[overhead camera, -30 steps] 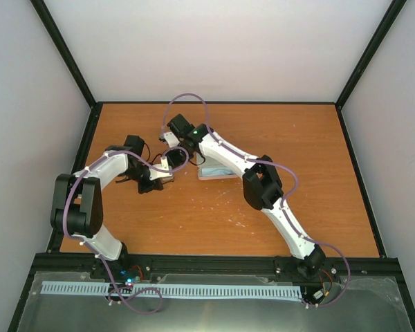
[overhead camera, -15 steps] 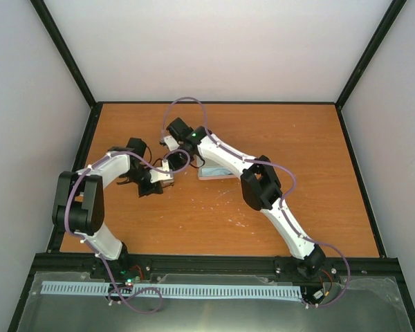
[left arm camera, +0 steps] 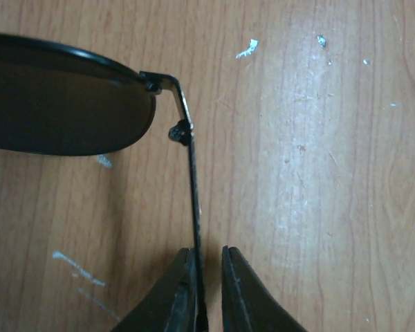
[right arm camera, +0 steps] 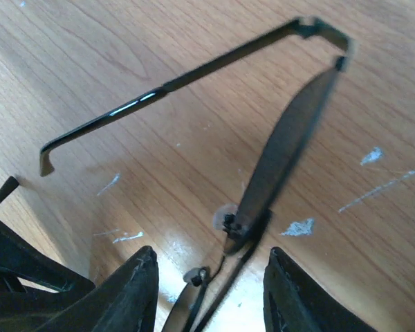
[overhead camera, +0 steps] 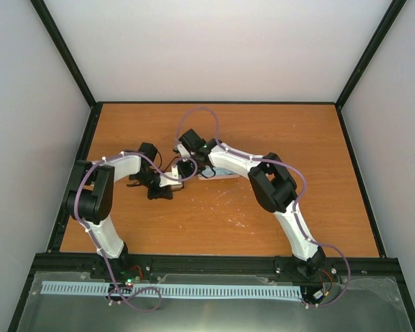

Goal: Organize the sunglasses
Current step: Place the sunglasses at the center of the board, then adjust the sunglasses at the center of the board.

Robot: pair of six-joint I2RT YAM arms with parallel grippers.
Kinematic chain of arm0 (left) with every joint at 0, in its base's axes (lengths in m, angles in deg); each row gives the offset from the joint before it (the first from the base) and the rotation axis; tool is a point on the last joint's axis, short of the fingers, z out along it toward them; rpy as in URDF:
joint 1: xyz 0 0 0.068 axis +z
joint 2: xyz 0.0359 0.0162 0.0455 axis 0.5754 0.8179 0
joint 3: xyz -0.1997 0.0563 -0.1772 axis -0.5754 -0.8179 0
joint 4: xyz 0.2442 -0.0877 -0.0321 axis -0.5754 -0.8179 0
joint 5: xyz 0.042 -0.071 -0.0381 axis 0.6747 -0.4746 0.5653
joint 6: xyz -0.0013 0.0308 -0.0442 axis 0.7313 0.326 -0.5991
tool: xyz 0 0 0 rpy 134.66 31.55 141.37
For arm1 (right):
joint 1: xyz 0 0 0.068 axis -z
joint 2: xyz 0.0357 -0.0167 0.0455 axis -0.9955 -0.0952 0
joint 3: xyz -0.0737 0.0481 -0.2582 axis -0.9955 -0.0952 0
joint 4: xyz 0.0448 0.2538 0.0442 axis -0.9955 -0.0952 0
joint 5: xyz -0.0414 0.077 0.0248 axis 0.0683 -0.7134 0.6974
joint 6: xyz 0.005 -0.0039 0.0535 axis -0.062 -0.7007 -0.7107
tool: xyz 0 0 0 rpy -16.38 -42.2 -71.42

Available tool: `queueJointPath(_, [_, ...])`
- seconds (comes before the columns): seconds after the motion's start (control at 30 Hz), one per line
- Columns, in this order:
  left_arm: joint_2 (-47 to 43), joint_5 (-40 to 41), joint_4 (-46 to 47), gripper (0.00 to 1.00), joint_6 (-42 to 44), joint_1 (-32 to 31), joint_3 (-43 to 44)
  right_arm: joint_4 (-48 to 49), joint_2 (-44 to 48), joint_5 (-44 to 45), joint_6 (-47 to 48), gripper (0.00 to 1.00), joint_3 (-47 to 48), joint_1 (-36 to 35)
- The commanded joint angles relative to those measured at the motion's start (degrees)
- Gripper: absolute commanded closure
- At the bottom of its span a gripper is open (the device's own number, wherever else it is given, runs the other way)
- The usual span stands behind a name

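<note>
The sunglasses (left arm camera: 62, 104) have a thin black frame and dark lenses, and they lie open just over the wood. In the left wrist view one slim arm (left arm camera: 192, 194) runs down between the fingers of my left gripper (left arm camera: 207, 259). It leans on the left finger, and a narrow gap shows before the right finger (left arm camera: 238, 290). My right gripper (right arm camera: 211, 259) stands open with its fingers on either side of the sunglasses' (right arm camera: 283, 145) bridge, touching nothing. From above, both grippers (overhead camera: 159, 190) (overhead camera: 185, 168) meet left of centre and hide the glasses.
A pale blue-grey flat thing (overhead camera: 220, 174) lies on the table (overhead camera: 297, 152) right in front of the right forearm, partly covered by it. Black frame posts and white walls close in the table on three sides. White scuffs mark the wood.
Both wrists have shifted a little to the right with the glasses between them. The left jaws have parted slightly from the arm they were pinching. The right elbow has folded in.
</note>
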Motion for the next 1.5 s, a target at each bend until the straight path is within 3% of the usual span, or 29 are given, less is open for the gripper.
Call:
queueJointPath(0.0, [0.1, -2.5, 8.8, 0.82, -3.6, -0.5, 2.9, 1.4, 3.4, -2.0, -0.1, 0.58, -2.3, -2.6])
queueJointPath(0.13, [-1.6, -2.2, 9.2, 0.65, -4.0, -0.6, 2.1, 1.3, 3.3, -2.7, -0.3, 0.57, -1.2, -2.6])
queueJointPath(0.4, [-5.2, -2.2, 9.0, 0.42, -5.3, -0.6, 2.0, -2.5, 0.6, -0.9, -0.8, 0.57, 3.3, -2.9])
queueJointPath(0.43, [-6.1, -2.5, 8.9, 0.34, -5.5, -0.6, 2.0, -3.6, 0.0, -0.4, -0.9, 0.57, 4.1, -3.1])
queueJointPath(0.5, [-8.3, -3.3, 8.7, 0.04, -5.8, -0.6, 1.9, -4.2, -0.6, 0.3, -1.1, 0.57, 5.2, -3.6])
queueJointPath(0.53, [-9.4, -3.8, 8.6, 0.01, -6.0, -0.6, 1.8, -4.4, -0.8, 0.7, -1.4, 0.57, 5.5, -3.8])
queueJointPath(1.03, [-23.5, -6.5, 10.2, 0.01, -8.8, -0.1, -2.3, -10.1, -5.7, 7.4, -4.6, 0.57, 12.5, -6.1])
queueJointPath(1.2, [-26.2, -6.8, 11.1, 0.01, -9.0, 0.9, -4.3, -0.8, 2.6, 7.4, -5.7, 0.57, 2.5, -6.2])
queueJointPath(1.47, [-26.6, -7.3, 12.2, 0.01, -8.3, 5.1, -6.0, 2.9, 13.2, 12.7, -7.6, 0.57, -6.8, -5.2])
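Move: The left fingers hold the end of the sunglasses' near temple; the middle of the sunglasses lies about 8 cm ahead and 8 cm to their right, almost level in height. From the right hand that middle is about 2 cm ahead, straight in line sideways and 2 cm below. The far temple's middle is some 4 cm ahead and 6 cm left of the right hand, the open case about 13 cm to its right and 1 cm ahead, both slightly below. Letting go of the near temple, the left fingers spread wide and the hand climbs some 12 cm with slight forward drift, fingertips swinging about 25 degrees forward. The right hand, fingers staying half open, rises 3–4 cm off the near rim, then dips about as far while drawing back some 5 cm and slightly left past the sunglasses, and lifts again, coming clear of them. ##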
